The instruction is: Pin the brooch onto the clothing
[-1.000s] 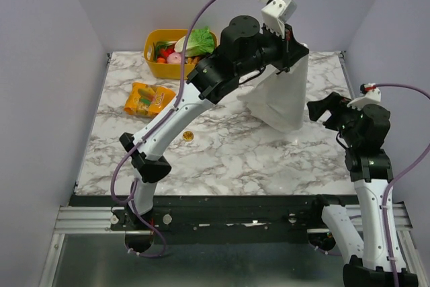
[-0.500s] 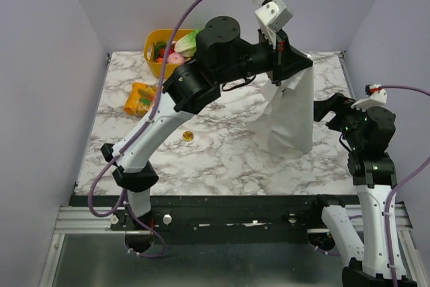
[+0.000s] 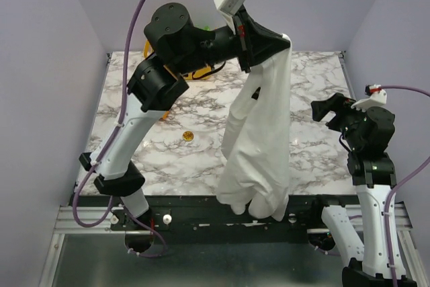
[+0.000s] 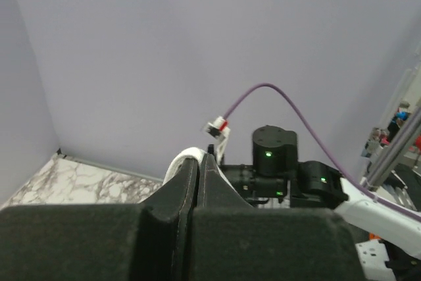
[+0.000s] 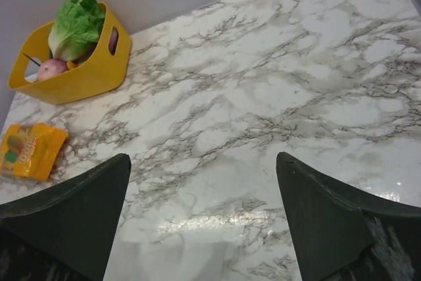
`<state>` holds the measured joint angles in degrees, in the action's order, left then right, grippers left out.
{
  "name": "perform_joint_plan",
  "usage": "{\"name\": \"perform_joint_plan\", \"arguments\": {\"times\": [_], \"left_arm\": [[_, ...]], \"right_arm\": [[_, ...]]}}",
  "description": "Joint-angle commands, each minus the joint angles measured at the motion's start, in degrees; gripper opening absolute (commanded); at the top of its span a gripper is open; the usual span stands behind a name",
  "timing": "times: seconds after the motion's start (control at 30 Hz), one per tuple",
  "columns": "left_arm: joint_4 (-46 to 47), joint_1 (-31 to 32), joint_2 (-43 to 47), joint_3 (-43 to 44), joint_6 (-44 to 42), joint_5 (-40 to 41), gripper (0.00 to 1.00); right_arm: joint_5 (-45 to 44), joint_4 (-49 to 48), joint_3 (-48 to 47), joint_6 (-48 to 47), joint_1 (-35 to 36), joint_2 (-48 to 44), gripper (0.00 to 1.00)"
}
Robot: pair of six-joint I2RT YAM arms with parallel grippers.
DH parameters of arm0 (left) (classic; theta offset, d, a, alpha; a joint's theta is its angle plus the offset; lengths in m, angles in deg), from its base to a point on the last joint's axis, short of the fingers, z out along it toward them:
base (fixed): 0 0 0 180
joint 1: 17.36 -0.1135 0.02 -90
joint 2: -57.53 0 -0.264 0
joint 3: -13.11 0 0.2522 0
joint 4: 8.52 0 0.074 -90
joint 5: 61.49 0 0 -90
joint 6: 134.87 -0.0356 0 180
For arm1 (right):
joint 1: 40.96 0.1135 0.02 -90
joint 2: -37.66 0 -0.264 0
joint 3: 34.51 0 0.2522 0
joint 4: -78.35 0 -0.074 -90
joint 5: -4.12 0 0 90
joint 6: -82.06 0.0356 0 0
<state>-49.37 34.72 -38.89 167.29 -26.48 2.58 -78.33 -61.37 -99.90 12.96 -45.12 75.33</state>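
Observation:
The clothing (image 3: 259, 139), a white T-shirt, hangs in a long bunched drape from my left gripper (image 3: 285, 39), which is raised high over the table's middle right and shut on its top edge. Its lower end dangles past the table's front edge. In the left wrist view the jaws are pressed together at the left gripper (image 4: 199, 159), with a fold of white cloth (image 4: 179, 161) at the tips. The brooch (image 3: 188, 136), a tiny gold disc, lies on the marble left of the shirt. My right gripper (image 3: 329, 109) stays open at the right side, and the right gripper (image 5: 204, 162) has only bare marble between its fingers.
A yellow basket (image 5: 72, 77) with lettuce (image 5: 77, 23) and other vegetables stands at the back left. An orange snack packet (image 5: 29, 151) lies in front of it. The left arm arches over the left half of the marble table (image 3: 316, 152).
The left arm has swung up and toward the left, lifting the shirt off the table so that it now hangs full length toward the front edge. The right gripper has barely moved.

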Motion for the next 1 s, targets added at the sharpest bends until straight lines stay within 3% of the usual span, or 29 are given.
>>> {"name": "perform_joint_plan", "arguments": {"times": [0.0, 0.17, 0.3, 0.43, 0.47, 0.5, 0.53, 0.57, 0.6, 0.7, 0.77, 0.8, 0.83, 0.9, 0.97], "left_arm": [[4.5, -7.4, -8.3, 1.7, 5.9, -4.6, 0.0], [5.8, -13.0, -21.7, 2.8, 9.5, -4.6, 0.0], [7.8, -16.1, -34.6, 10.1, 14.0, -3.8, 0.0], [16.8, -16.2, -40.8, 10.1, 20.6, -5.3, 0.02], [18.4, -16.3, -41.3, 9.9, 21.0, -4.3, 0.41], [17.5, -16.3, -41.2, 10.0, 20.5, 0.6, 0.67], [15.9, -16.8, -41.0, 9.8, 19.9, 3.5, 0.87], [13.5, -17.1, -39.6, 9.0, 19.0, 5.1, 0.99], [12.3, -17.5, -38.8, 8.0, 18.2, 6.1, 0.99], [5.3, -18.2, -32.8, 1.5, 14.5, 9.0, 0.99], [2.4, -17.9, -24.2, -9.8, 11.8, 11.3, 0.99], [3.6, -17.7, -20.4, -15.9, 12.1, 11.7, 0.99], [5.7, -17.6, -16.3, -29.5, 12.5, 11.9, 0.99], [10.8, -17.2, -4.5, -47.5, 14.0, 12.9, 0.99], [14.1, -17.2, 5.4, -57.2, 16.0, 12.9, 0.99]], "right_arm": [[-0.6, -1.3, 2.0, -0.6, -0.3, 0.9, 1.0], [1.9, -2.0, 3.4, -0.8, -0.3, 3.9, 1.0], [3.2, -2.3, 4.3, -0.4, -0.3, 6.0, 1.0], [3.6, -2.6, 5.1, -0.4, -0.3, 7.0, 1.0], [3.6, -2.8, 5.4, -0.4, -0.3, 7.1, 1.0], [3.7, -2.7, 5.5, -0.3, -0.3, 7.2, 1.0], [4.0, -2.7, 5.7, -0.4, -0.3, 7.1, 1.0], [4.1, -2.8, 5.8, -0.3, -0.3, 7.1, 1.0], [4.4, -2.8, 6.2, -0.3, -0.3, 6.9, 1.0], [6.0, -2.7, 7.2, -0.2, -0.3, 5.9, 1.0], [7.4, -2.7, 8.1, 0.5, -0.3, 5.4, 1.0], [8.3, -2.6, 8.7, 0.7, -0.3, 5.0, 1.0], [10.3, -2.5, 9.8, 1.2, -0.3, 5.0, 1.0], [12.3, -2.1, 10.8, 1.5, -0.2, 4.9, 1.0], [16.2, -1.4, 12.3, 0.6, 0.0, 4.4, 0.98]]}}
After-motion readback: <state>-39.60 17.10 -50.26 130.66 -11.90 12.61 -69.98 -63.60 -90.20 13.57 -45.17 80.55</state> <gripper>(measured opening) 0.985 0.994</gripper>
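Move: My left hand holds the clothing by one end, high up, its middle hanging about 25 cm below. The place for that end is the table's far part, some 31 cm ahead, 12 cm to the right and 58 cm down. The yellow box stands about 34 cm left of that place and 5 cm farther out. The gold brooch lies 9 cm ahead of my hand and 18 cm left, also far below. From my right hand the place is about 22 cm ahead, 6 cm left, 26 cm down. I fling my left hand down and forward, over 30 cm each way and a little right, rolling it some 40 degrees with its top tipping forward to spread the clothing. Near the low point the fingers open wide and let go of it; then I draw back about 8 cm and left, fingertips swinging forward. My open right hand sinks about 9 cm, touching nothing. ##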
